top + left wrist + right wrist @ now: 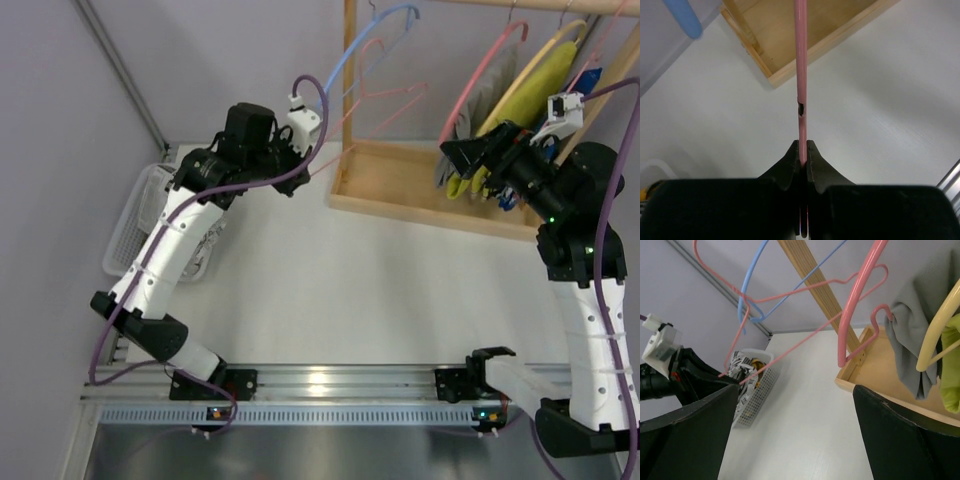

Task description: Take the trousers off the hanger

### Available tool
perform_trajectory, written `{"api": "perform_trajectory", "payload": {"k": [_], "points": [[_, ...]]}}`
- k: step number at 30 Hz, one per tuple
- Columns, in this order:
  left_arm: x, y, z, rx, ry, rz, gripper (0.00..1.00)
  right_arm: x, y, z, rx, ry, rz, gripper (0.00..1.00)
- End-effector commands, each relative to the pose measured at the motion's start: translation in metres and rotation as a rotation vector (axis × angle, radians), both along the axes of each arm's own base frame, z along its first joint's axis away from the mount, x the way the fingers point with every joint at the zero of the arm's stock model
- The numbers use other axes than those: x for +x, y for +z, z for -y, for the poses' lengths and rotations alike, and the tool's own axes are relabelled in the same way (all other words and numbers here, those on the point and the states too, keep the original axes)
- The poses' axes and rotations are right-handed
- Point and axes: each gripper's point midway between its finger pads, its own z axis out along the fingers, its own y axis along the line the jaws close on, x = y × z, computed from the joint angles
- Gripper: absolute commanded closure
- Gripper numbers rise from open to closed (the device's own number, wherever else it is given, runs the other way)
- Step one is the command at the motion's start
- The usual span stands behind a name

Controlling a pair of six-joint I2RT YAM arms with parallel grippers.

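Note:
The hanger [380, 124] is a thin pink wire one, held upright at the left post of the wooden rack, with nothing hanging on it. My left gripper [300, 160] is shut on its end; in the left wrist view the pink wire [801, 75] runs straight out from between the closed fingertips [803, 150]. The trousers [742, 365], black-and-white print fabric, lie bunched in the white basket [757, 390], below the hanger [815, 284]. My right gripper [795, 440] stands wide open and holds nothing, in front of the rack [470, 155].
A wooden rack with a tray base [420, 185] stands at the back right. On it hang a light blue hanger [385, 25], a thick salmon hanger [480, 70] with a grey garment [925, 315], and a yellow hanger with olive-yellow clothing [540, 90]. The basket [135, 225] sits at the table's left edge.

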Motion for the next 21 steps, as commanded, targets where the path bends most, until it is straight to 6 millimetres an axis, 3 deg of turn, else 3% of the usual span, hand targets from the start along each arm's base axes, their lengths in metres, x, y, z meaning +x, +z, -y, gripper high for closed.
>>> {"api": "perform_trajectory", "payload": {"k": [1, 2, 3, 4, 6, 7, 8, 9, 10, 12, 18, 21], "points": [[0.014, 0.050, 0.014, -0.080, -0.041, 0.108, 1.00, -0.009, 0.020, 0.006, -0.005, -0.001, 0.057, 0.01], [0.020, 0.056, 0.018, -0.097, -0.038, 0.114, 1.00, -0.007, 0.019, 0.007, 0.000, -0.004, 0.054, 0.01], [0.031, 0.047, 0.028, -0.097, -0.044, 0.082, 1.00, -0.006, 0.020, 0.007, 0.000, -0.003, 0.057, 0.00], [0.033, 0.068, 0.032, -0.132, -0.051, 0.114, 1.00, -0.005, 0.022, 0.009, 0.002, -0.013, 0.064, 0.01], [0.048, 0.065, 0.044, -0.150, -0.042, 0.099, 1.00, -0.001, 0.025, 0.015, -0.003, -0.041, 0.072, 0.01], [0.051, 0.080, 0.046, -0.175, -0.040, 0.129, 1.00, -0.001, 0.025, 0.018, -0.006, -0.052, 0.073, 0.01], [0.055, 0.082, 0.049, -0.186, -0.036, 0.131, 1.00, 0.000, 0.026, 0.020, -0.008, -0.060, 0.072, 0.01], [0.064, 0.073, 0.056, -0.190, -0.032, 0.106, 1.00, 0.000, 0.026, 0.020, -0.008, -0.061, 0.072, 0.01], [0.066, 0.082, 0.058, -0.211, -0.030, 0.122, 1.00, 0.001, 0.024, 0.022, -0.007, -0.067, 0.067, 0.00], [0.077, 0.074, 0.067, -0.223, -0.021, 0.096, 1.00, 0.001, 0.022, 0.023, -0.003, -0.072, 0.060, 0.01], [0.101, 0.091, 0.084, -0.318, -0.005, 0.157, 1.00, 0.000, 0.011, 0.024, 0.015, -0.080, 0.044, 0.01], [0.115, 0.080, 0.089, -0.301, 0.009, 0.166, 1.00, -0.003, 0.010, 0.026, 0.015, -0.088, 0.044, 0.01]]}}
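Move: The left hand already holds the empty pink hanger by its lower corner. The rod spot for its hook, between the two hung neighbours, lies some 20 cm ahead, 13 cm to the right and 30 cm above. The blue hanger's middle is about 14 cm ahead, 9 cm right and 17 cm up; the thick pink hanger is roughly 13 cm ahead, 27 cm right and 18 cm up. From the right hand, that rod spot lies about 22 cm ahead, 12 cm left and 19 cm up. Keeping its nearly shut pinch on the pink hanger's lower corner, the left hand carries it forward about 10 cm and right about 8 cm towards the rod, climbing some 6 cm at first and then easing down by 2 to 3 cm while still travelling, as it rolls about 10 degrees, left side down. The right hand, wide open and holding nothing, drifts about 2 cm to the right in front of the thick pink hanger and stays ready there. ##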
